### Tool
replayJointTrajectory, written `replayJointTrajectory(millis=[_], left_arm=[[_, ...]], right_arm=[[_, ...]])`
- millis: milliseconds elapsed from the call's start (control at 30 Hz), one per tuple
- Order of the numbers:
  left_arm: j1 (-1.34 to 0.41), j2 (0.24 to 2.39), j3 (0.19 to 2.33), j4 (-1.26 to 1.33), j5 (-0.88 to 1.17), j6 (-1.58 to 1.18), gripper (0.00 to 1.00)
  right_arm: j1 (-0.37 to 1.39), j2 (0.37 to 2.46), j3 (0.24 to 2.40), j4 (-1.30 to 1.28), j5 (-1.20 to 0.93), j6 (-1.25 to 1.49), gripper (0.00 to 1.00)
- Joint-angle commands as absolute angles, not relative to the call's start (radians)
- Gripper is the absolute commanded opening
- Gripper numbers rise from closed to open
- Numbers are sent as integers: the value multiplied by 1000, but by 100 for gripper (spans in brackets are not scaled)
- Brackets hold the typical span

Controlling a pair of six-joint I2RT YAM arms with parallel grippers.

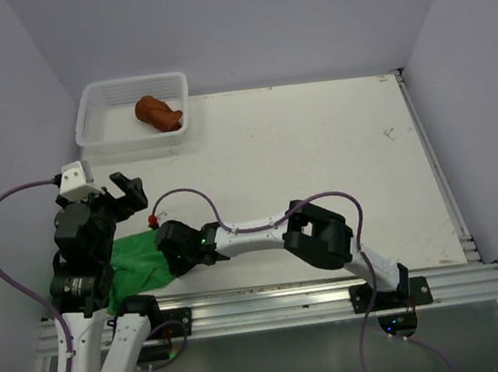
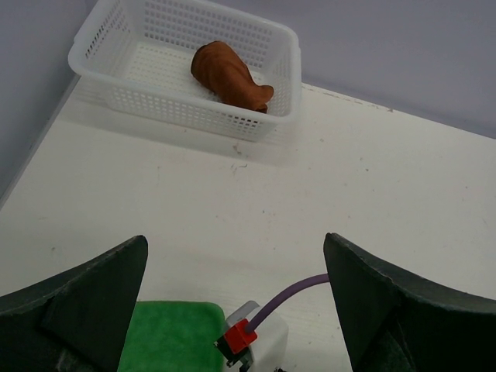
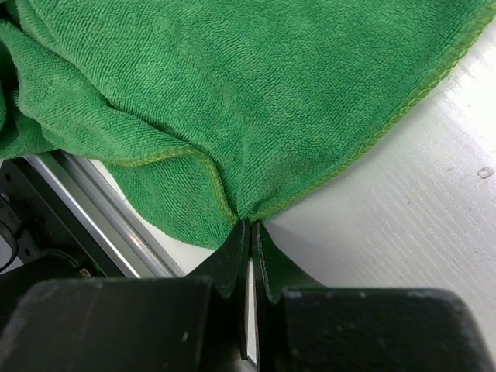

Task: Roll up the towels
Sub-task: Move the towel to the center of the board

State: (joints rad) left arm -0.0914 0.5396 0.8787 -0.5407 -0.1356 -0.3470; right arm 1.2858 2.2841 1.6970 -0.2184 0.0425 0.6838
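The bright green towel (image 1: 135, 265) lies crumpled at the table's near left edge, partly under my left arm. My right gripper (image 3: 249, 225) is shut on a pinched fold at the edge of this green towel (image 3: 232, 93), and its jaws meet with cloth between the tips. From above, the right gripper (image 1: 169, 259) sits at the towel's right side. The rust-brown towel (image 1: 159, 112) lies rolled up inside the white basket (image 1: 91, 101). My left gripper (image 2: 236, 240) hangs open above the green towel (image 2: 167, 337) with nothing between its fingers, facing the brown towel (image 2: 229, 74).
The white mesh basket (image 2: 116, 85) stands at the table's far left corner against the wall. A metal rail (image 3: 101, 225) runs along the near table edge just beside the green towel. The right wrist's purple cable (image 2: 298, 291) arcs below the left gripper.
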Motion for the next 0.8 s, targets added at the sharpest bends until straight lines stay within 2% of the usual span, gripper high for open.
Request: replayJointTrajectory(millis=[0, 167, 300, 533, 600, 733, 767], left_arm=[[-98, 557, 877, -502, -153, -322, 100], [-98, 598, 885, -495, -146, -324, 100], [-98, 644, 874, -468, -72, -342, 99], [-100, 732, 775, -309, 81, -391, 100], [-98, 779, 758, -282, 110, -394, 100], [-98, 894, 746, -218, 176, -387, 100], [-100, 908, 741, -209, 184, -384, 100]], right_arm=[[1249, 2257, 1680, -264, 63, 696, 0], [1117, 2093, 1464, -224, 84, 727, 0], [955, 1800, 1226, -224, 132, 677, 0], [668, 1424, 835, -268, 135, 615, 0], [591, 1379, 746, -265, 123, 601, 0], [499, 1356, 698, -290, 138, 594, 1], [486, 1365, 706, -307, 150, 600, 8]])
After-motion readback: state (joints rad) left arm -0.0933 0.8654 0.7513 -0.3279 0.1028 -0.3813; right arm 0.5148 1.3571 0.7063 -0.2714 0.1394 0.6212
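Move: The right hand holds the green towel by its near right part; the board's centre is some 21 cm ahead and 24 cm right, at table height. The towel's bulk lies about 13 cm left and 2 cm ahead, and the white basket with the brown roll some 46 cm ahead and 6 cm left. From the raised left hand, the centre is about 12 cm ahead, 32 cm right and 28 cm down. Right hand, still pinching the green towel, drags it some 40 cm right and forward; left hand sinks forward-right. ##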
